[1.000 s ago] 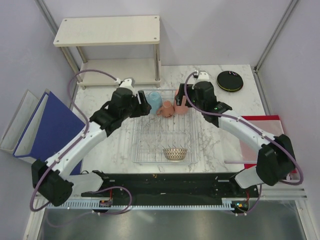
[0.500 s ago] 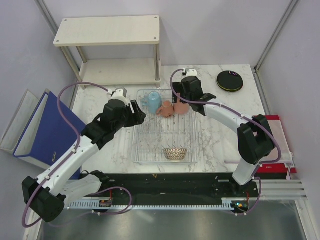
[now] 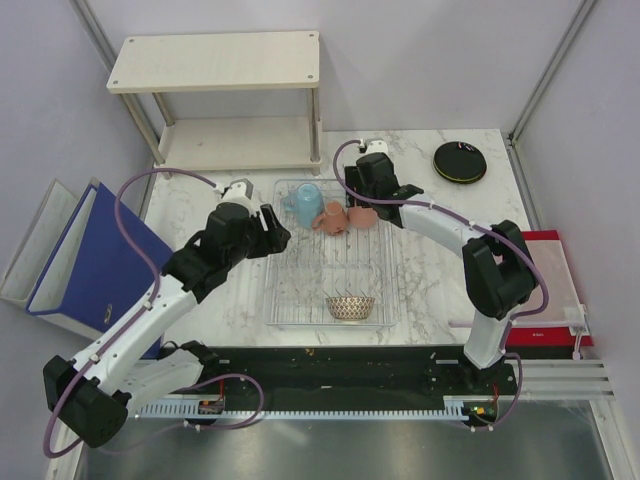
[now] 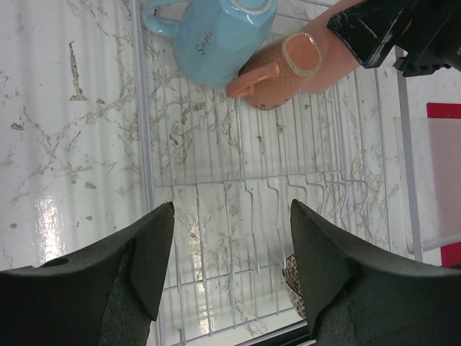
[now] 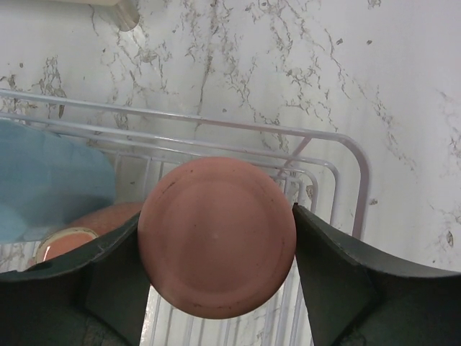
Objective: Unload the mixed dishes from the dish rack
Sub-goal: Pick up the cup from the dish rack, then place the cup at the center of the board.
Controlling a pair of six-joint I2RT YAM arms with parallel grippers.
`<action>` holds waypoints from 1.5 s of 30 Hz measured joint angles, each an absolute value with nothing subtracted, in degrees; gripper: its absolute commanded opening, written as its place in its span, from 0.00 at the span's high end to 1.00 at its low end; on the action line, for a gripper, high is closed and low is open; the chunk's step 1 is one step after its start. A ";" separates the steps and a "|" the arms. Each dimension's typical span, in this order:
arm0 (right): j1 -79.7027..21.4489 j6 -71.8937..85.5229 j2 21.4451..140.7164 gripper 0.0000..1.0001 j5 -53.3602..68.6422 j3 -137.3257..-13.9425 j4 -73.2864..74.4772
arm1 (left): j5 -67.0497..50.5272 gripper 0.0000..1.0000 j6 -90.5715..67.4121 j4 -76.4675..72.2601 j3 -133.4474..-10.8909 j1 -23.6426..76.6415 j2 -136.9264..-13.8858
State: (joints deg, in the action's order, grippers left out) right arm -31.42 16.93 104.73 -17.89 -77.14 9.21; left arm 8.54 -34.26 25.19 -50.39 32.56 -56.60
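Note:
The wire dish rack [image 3: 300, 290] lies mid-table. At its far end a light blue cup [image 3: 305, 203] lies beside a salmon pink cup [image 3: 330, 221] on its side. A second salmon pink cup [image 3: 363, 216] stands upside down at the rack's far right corner. My right gripper [image 3: 362, 203] is shut on it, and its fingers [image 5: 328, 274] press both sides of the cup's base [image 5: 216, 238]. A net-patterned beige bowl [image 3: 350, 307] sits at the rack's near edge. My left gripper [image 3: 275, 228] hangs open and holds nothing over the rack's left side [image 4: 238, 187], short of the blue cup [image 4: 216, 40].
A two-tier wooden shelf [image 3: 215, 65] stands at the back left. A black round plate [image 3: 460, 162] lies on the table at the back right. A blue folder [image 3: 100, 260] lies left of the table. A red sheet [image 3: 545, 290] lies on the right.
The right gripper has closed onto the upside-down salmon cup after shifting slightly left and back. The left gripper drew back from the blue cup toward the rack's left side.

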 measured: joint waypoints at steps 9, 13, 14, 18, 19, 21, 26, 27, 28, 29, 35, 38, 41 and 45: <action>-31.46 17.26 99.94 0.47 -17.02 -76.77 11.53 | 8.51 0.28 -34.28 25.19 -50.37 32.56 -56.60; -31.62 18.65 92.77 0.49 -14.44 -76.73 12.10 | 8.54 0.28 -34.28 25.19 -50.41 32.56 -56.64; -31.68 19.00 90.56 0.58 -13.43 -76.73 12.08 | 8.54 0.28 -34.28 25.23 -50.48 32.56 -56.69; -31.59 22.83 81.08 1.00 -9.54 -75.33 10.44 | 8.43 0.28 -34.28 25.15 -51.57 32.56 -57.04; -31.35 24.51 78.56 1.00 -8.23 -74.26 9.65 | 8.19 0.27 -34.30 24.93 -51.81 32.56 -56.97; -29.78 28.93 73.87 1.00 -3.51 -70.78 6.35 | 5.63 0.25 -34.33 23.42 -51.88 32.49 -56.55; -23.94 43.13 67.09 1.00 8.10 -55.94 -9.19 | -4.89 0.22 -37.39 9.61 -45.95 32.49 -50.89; -23.22 46.89 66.89 1.00 10.50 -51.75 -14.85 | -7.68 0.22 -39.31 4.16 -42.65 32.49 -48.45; -22.90 50.92 67.26 1.00 12.67 -47.92 -19.94 | -9.45 0.22 -40.58 0.89 -40.64 32.49 -47.09; -22.76 54.83 68.25 1.00 14.76 -44.45 -25.34 | -11.90 0.23 -42.68 -4.12 -38.06 32.49 -45.84; -22.98 72.16 76.73 1.00 23.16 -36.18 -50.02 | -20.58 0.24 -49.50 -19.73 -33.95 32.49 -47.09; -23.68 77.03 78.83 1.00 25.08 -35.92 -58.87 | -22.72 0.25 -51.16 -24.14 -33.34 32.47 -47.33; -25.45 79.20 79.29 1.00 26.35 -35.99 -64.58 | -23.20 0.25 -52.16 -26.92 -33.12 32.47 -47.66; -29.19 79.70 80.29 1.00 28.42 -36.80 -67.42 | -23.55 0.27 -52.88 -28.82 -32.99 32.47 -48.82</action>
State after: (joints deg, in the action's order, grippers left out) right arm -29.19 79.70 80.29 28.42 -36.80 -67.42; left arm -23.55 -52.88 -28.82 -32.99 32.47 -48.82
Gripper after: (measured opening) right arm 0.762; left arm 0.749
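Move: The right gripper already pinches the base end of the upside-down pink cup, whose middle is about 5 cm below it and 1 cm ahead; the open left gripper, where the cup is headed, lies some 18 cm back, 18 cm left and 8 cm higher. The orange mug is about 7 cm left, 2 cm back and 8 cm down, the blue mug 13 cm left, 1 cm ahead and 6 cm down. From the left hand the pink cup is 18 cm ahead, 18 cm right, 13 cm down. Keeping its pinch on the cup's base end, the right hand lifts it about 20 cm and draws back some 17 cm, drifting left late on, dipping midway and rising again while rolling its left side up to swing the rim towards the left hand. The left hand first waits, then rises about 12 cm, moves right and slightly back, and turns clockwise, open fingers facing the cup's mouth; contact there can't be seen. ##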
